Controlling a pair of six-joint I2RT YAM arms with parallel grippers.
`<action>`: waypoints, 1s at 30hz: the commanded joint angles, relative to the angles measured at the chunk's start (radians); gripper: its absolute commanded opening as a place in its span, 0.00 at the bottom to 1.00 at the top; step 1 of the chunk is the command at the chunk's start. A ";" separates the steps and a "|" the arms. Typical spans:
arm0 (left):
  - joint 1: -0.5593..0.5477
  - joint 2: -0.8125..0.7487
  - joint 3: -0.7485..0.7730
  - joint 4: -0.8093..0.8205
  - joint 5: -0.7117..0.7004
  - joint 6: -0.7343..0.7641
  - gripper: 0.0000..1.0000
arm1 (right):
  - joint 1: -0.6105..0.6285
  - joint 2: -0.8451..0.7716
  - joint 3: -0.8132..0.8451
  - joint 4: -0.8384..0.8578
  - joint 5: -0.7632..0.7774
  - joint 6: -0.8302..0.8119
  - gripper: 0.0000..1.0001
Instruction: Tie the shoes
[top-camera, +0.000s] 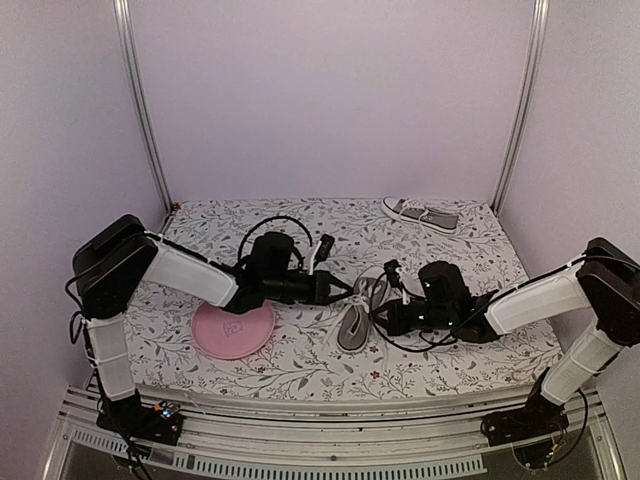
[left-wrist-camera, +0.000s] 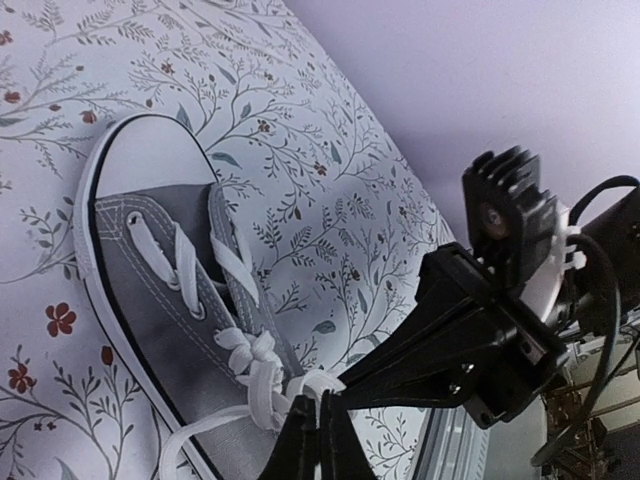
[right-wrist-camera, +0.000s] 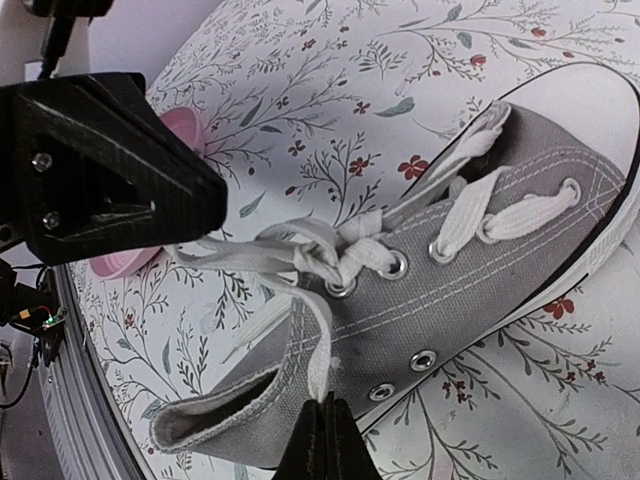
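One grey shoe (top-camera: 356, 318) lies mid-table between both arms, its white toe cap pointing toward the back edge. Its white laces cross in a knot (right-wrist-camera: 345, 255) over the top eyelets. My left gripper (left-wrist-camera: 320, 408) is shut on a lace loop (left-wrist-camera: 318, 384) just beside the knot (left-wrist-camera: 250, 362). My right gripper (right-wrist-camera: 325, 408) is shut on the other lace strand (right-wrist-camera: 320, 345), which runs down over the shoe's side (right-wrist-camera: 470, 270). In the top view the left gripper (top-camera: 348, 290) and right gripper (top-camera: 377, 314) sit close together over the shoe's opening. The second shoe (top-camera: 422, 214) lies at the back right.
A round pink plate (top-camera: 232, 331) lies under the left forearm, left of the shoe; its edge (right-wrist-camera: 183, 128) shows behind the left gripper's body (right-wrist-camera: 100, 165). The floral cloth (top-camera: 300, 370) covers the table. Metal frame posts (top-camera: 145, 110) stand at the back corners.
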 joint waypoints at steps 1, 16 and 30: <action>-0.011 -0.049 -0.036 0.073 0.021 0.002 0.00 | 0.010 0.039 0.028 0.036 -0.036 0.018 0.02; -0.020 -0.098 -0.172 0.106 0.037 -0.018 0.22 | 0.010 0.018 -0.004 0.036 0.017 0.039 0.02; 0.024 -0.096 0.033 -0.232 -0.046 0.051 0.42 | 0.011 0.004 -0.023 0.042 0.021 0.034 0.02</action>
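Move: The shoe's lace knot lies about 3 cm to the right of the left hand, 1 cm back and 3 cm below, with a lace loop running from it to the closed left fingertips. The pink plate is roughly 24 cm left of that hand and 6 cm back; the spare shoe is some 22 cm ahead and 17 cm right. From the right hand, which pinches a lace end, the knot lies about 3 cm ahead and 3 cm left, nearly level. The left fingers let go of the lace loop, opening to nearly half while the hand draws back about 3.5 cm, some 2 cm left and 2 cm down; then that hand turns upward, climbing about 6 cm and coming forward again by roughly 2.5 cm, ending clear of the knot. The right hand settles about 1 cm lower, then holds still and keeps its pinch on the lace end. ##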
